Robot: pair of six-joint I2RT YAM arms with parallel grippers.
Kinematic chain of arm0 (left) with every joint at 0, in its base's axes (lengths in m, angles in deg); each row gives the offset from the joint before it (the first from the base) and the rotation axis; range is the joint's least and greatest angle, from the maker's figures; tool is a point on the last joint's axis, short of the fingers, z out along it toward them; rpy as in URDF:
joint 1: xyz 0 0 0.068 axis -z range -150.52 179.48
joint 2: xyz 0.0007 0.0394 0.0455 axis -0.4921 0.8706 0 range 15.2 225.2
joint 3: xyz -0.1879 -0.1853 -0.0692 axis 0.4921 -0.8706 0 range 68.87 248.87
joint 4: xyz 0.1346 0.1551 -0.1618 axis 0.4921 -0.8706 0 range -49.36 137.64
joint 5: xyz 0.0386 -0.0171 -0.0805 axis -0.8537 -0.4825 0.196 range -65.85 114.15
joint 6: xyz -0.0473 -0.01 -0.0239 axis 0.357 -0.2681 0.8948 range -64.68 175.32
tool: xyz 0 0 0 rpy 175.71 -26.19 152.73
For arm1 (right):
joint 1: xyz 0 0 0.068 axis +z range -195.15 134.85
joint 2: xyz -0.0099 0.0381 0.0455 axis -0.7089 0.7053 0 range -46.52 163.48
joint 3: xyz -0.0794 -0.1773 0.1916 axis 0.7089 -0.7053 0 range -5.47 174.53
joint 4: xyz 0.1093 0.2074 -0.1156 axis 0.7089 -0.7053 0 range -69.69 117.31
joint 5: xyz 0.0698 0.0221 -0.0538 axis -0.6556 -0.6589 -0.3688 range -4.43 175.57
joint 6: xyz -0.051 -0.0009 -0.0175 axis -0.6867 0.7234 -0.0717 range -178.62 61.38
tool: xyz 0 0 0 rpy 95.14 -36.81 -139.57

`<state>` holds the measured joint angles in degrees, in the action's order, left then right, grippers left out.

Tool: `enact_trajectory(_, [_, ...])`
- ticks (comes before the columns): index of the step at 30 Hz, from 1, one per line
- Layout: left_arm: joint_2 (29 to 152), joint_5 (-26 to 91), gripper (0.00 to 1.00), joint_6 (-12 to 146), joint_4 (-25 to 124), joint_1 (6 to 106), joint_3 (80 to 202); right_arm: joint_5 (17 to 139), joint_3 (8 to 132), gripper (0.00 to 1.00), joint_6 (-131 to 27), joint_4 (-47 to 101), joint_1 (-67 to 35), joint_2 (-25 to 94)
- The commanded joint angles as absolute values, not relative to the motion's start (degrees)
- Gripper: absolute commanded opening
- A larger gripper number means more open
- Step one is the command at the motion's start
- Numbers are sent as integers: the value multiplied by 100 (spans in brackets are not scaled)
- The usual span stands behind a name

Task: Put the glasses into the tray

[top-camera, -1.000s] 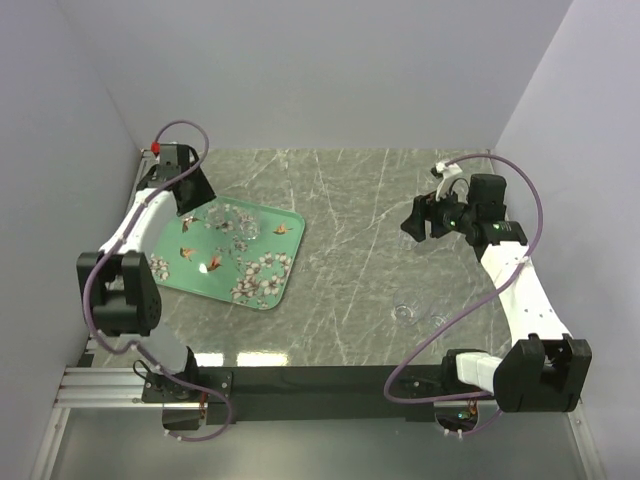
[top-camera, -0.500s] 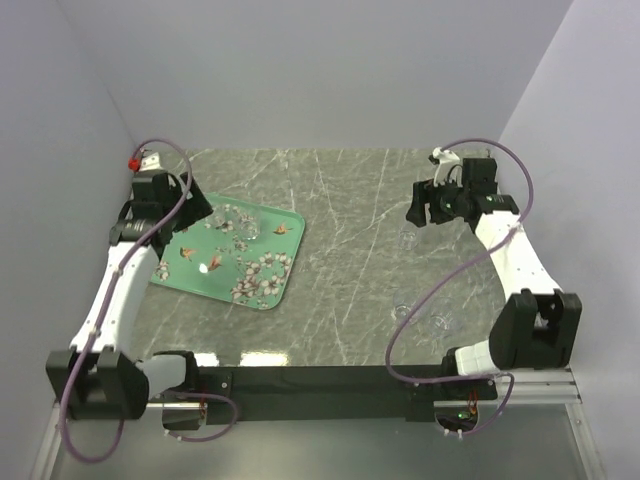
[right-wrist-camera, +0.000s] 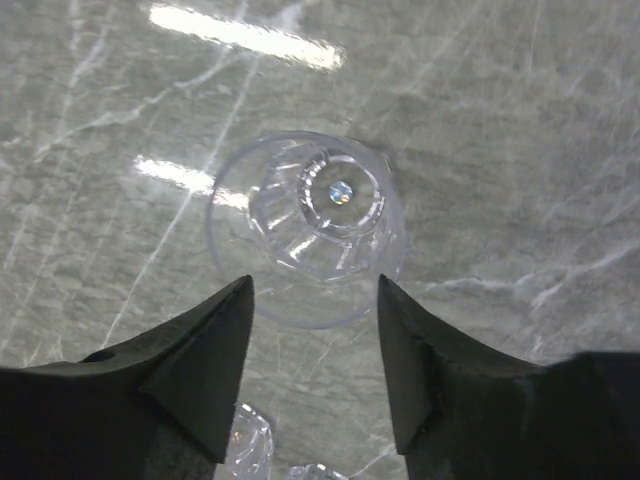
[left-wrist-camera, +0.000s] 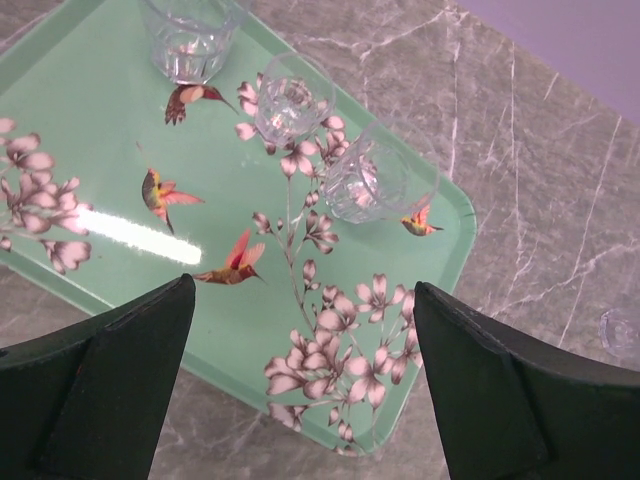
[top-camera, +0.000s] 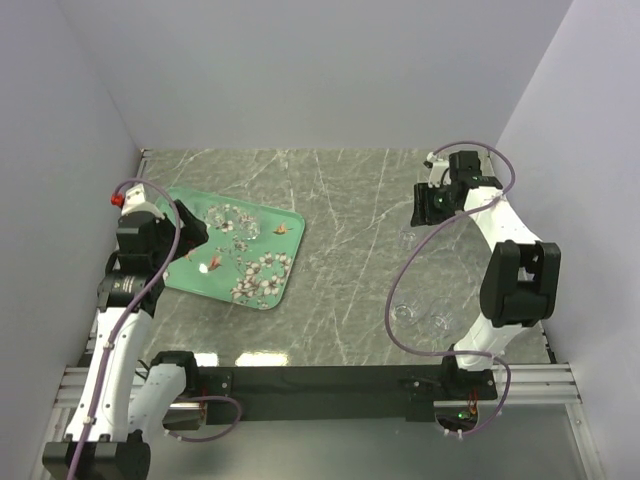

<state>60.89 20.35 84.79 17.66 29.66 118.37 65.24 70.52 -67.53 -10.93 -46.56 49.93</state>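
Observation:
The mint-green tray (top-camera: pixel 262 280) lies at the left and fills the left wrist view (left-wrist-camera: pixel 90 110). Three clear glasses stand upright in it (left-wrist-camera: pixel 290 95), two of them visible in the top view (top-camera: pixel 247 228). My left gripper (top-camera: pixel 190 230) hangs open and empty above the tray (left-wrist-camera: pixel 302 290). My right gripper (top-camera: pixel 418 212) is open above a lone upright glass (top-camera: pixel 407 238) on the table. In the right wrist view that glass (right-wrist-camera: pixel 310 225) sits just ahead of the open fingertips (right-wrist-camera: pixel 315 285), untouched. Two more glasses (top-camera: pixel 404 313) stand near the front right.
The marble table (top-camera: pixel 340 200) is walled at the back and on both sides. A glass shows at the right edge of the left wrist view (left-wrist-camera: pixel 620 330). Two glasses show at the bottom of the right wrist view (right-wrist-camera: pixel 245 445). Arm cables loop above the front right glasses.
My left gripper has drawn back from the tray's far left toward its near side, empty. My right arm has swung and its gripper now sits over the lone glass.

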Motion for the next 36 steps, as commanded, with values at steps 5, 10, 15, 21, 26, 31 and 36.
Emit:
enact_trajectory(5, [5660, 1975, 97, 8652, 1670, 2956, 11572, 7089, 7363, 51, -6636, -1110, -4725, 5262])
enact_trajectory(10, [5660, 1984, 97, 8661, 1661, 2956, 11563, 7169, 7390, 44, -6600, -1084, -4717, 5447])
enact_trajectory(15, [5677, 2019, 97, 8661, 1696, 2956, 11563, 7204, 7346, 39, -6600, -1005, -4717, 5526])
enact_trajectory(21, [5686, 2054, 97, 8704, 1731, 2956, 11545, 7335, 7258, 17, -6644, -882, -4708, 5543])
enact_trajectory(26, [5669, 2063, 97, 8713, 1723, 2956, 11545, 7292, 7267, 1, -6811, -890, -4708, 5526])
enact_trajectory(31, [5625, 2063, 97, 8740, 1714, 2956, 11537, 6906, 7354, 0, -7057, -934, -4690, 5386])
enact_trajectory(36, [5581, 2072, 97, 8757, 1687, 2956, 11528, 6020, 7881, 0, -7549, -1426, -4603, 5420])
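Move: Just under the right hand's open fingers stands the nearest glass, its middle about 7 cm below, 1 cm ahead and 1 cm to the left. Two more glasses stand towards the base: one roughly 19 cm back and 4 cm to the left of the hand, the other about 21 cm back and 4 cm to its right. From the idle left hand, the aimed-at glass lies about 11 cm ahead, 50 cm to the right and 19 cm below. Sinking about 3.5 cm while sidling some 2.5 cm to its right, the right hand brings its half-open fingers astride the right side of the glass's rim. There the fingers shut and pinch the thin wall. With that hold, the hand then starts up and back to the left, by about a centimetre each. ##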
